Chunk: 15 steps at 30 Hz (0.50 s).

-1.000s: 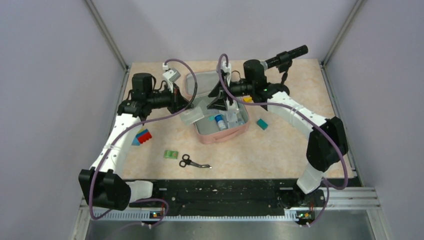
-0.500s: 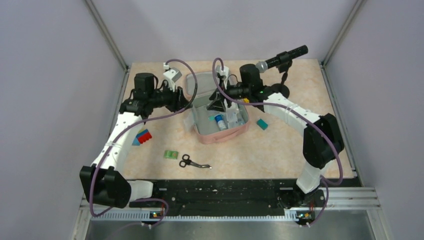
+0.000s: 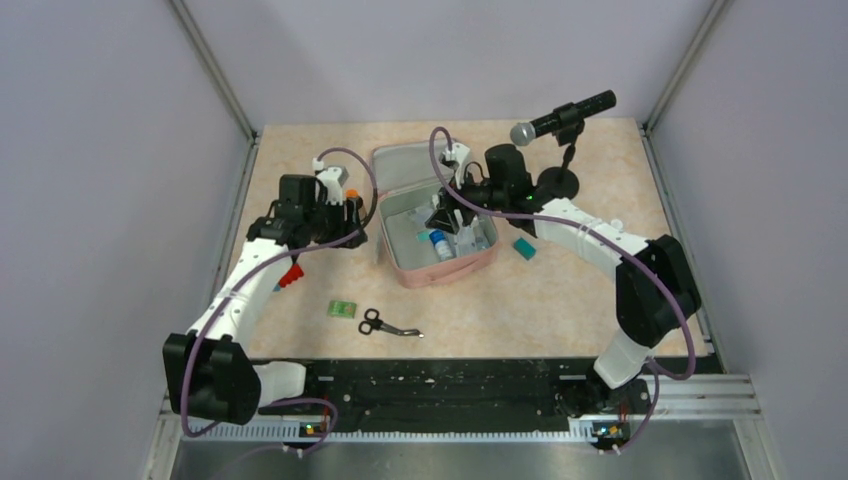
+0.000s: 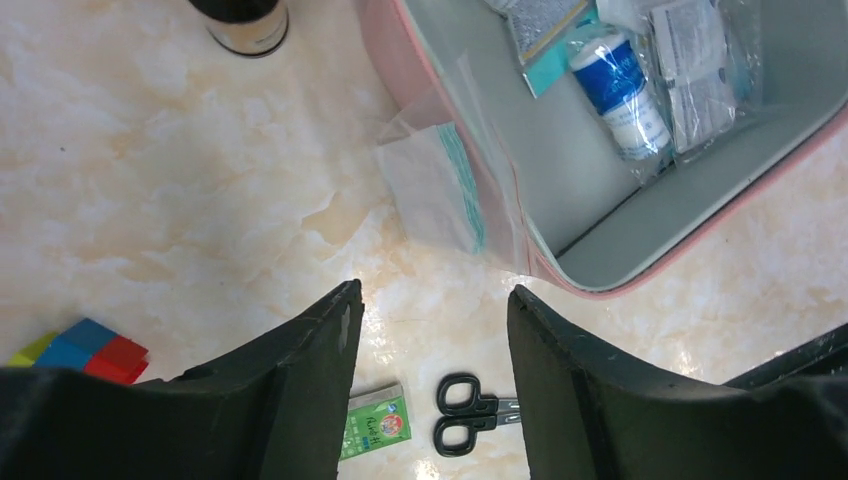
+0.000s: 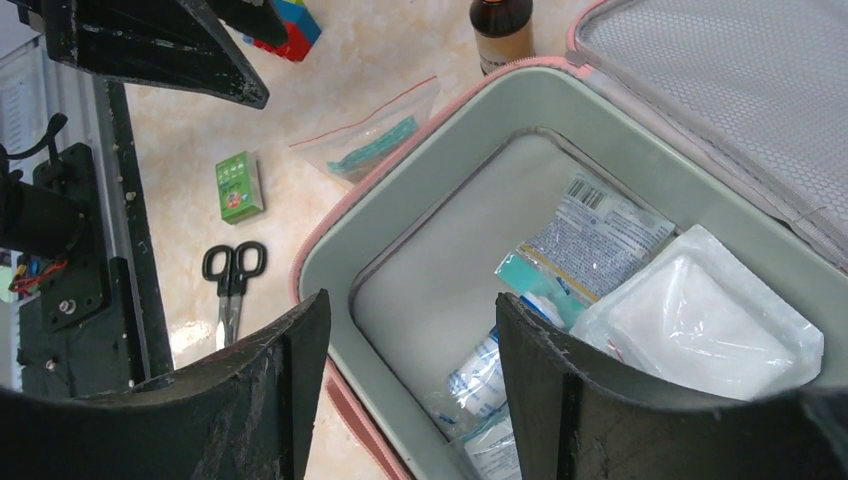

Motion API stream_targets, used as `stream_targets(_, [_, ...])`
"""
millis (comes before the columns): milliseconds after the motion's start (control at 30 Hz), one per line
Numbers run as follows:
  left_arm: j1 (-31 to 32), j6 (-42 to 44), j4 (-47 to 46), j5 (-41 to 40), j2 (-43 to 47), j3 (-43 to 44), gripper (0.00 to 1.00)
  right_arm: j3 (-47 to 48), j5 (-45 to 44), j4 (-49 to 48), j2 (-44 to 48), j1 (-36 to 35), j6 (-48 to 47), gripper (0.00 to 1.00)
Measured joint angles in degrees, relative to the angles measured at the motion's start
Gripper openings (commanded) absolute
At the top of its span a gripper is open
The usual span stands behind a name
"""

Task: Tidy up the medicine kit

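The pink medicine kit (image 3: 440,272) lies open mid-table, its mesh-lined lid (image 3: 400,165) folded back. In its grey-green tray (image 5: 440,290) are a blue-and-white bandage roll (image 4: 620,95), a foil blister pack (image 5: 600,235) and a clear gauze packet (image 5: 700,320). A clear zip bag with a teal strip (image 4: 440,190) rests on the table, leaning on the kit's left wall. My left gripper (image 4: 432,295) hangs open and empty over bare table left of the kit. My right gripper (image 5: 412,300) is open and empty above the tray.
Black scissors (image 3: 385,324) and a green packet (image 3: 343,309) lie in front of the kit. Coloured blocks (image 3: 290,275) sit at the left, a brown bottle (image 5: 502,30) beside the lid, a teal block (image 3: 524,247) at the right. A microphone on a stand (image 3: 560,118) rises behind.
My left gripper opened, let go of the clear bag and drew back to the left; the bag dropped against the kit's side. The right gripper shifted slightly over the tray.
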<state>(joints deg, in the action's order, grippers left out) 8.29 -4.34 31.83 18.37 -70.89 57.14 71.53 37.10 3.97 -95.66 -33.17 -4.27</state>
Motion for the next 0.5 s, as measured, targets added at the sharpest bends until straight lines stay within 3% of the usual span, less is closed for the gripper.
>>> stream_targets(100, [-0.02,-2.16,-0.26,-1.22,0.0,-0.22,0.67,0.0,-0.66,-0.46,0.0,-0.04,1.09,0.61])
stream_targets(133, [-0.04,-2.97,-0.7,-0.87,0.0,-0.31,0.79,0.0,-0.9,-0.68,-0.02,-0.04,1.44,0.61])
stream_targets(167, [-0.02,-3.56,-1.18,-0.35,-0.07,-0.42,0.84,0.0,-1.11,-0.94,-0.02,-0.04,1.57,0.61])
stream_targets(367, [0.26,-7.58,-4.35,2.84,-2.89,-0.59,0.85,-0.37,-2.19,-1.66,-0.02,-0.04,1.95,0.62])
stream_targets(433, [0.57,-8.46,-5.22,2.73,-4.09,-0.61,0.93,-1.09,-2.62,-1.92,-0.02,-0.04,1.95,0.62])
stream_targets(500, [1.27,-9.38,-6.01,2.14,-5.16,-0.61,0.91,-1.88,-3.02,-1.88,-0.02,-0.04,1.92,0.62])
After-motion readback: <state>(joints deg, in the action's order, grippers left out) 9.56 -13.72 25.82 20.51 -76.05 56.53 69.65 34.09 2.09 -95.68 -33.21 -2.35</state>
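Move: The zip bag leans against the case's left wall, about 4 cm right of the empty left hand, 3 cm ahead and 12 cm below. From that hand, the brown bottle stands roughly 8 cm ahead and 2 cm left, and the case's middle is some 15 cm right and 4 cm ahead. The bag lies about 12 cm left of the right hand, 1 cm ahead, well below. Opening its fingers wider, the left hand moves about 3 cm right, forward and down towards the zip bag. ##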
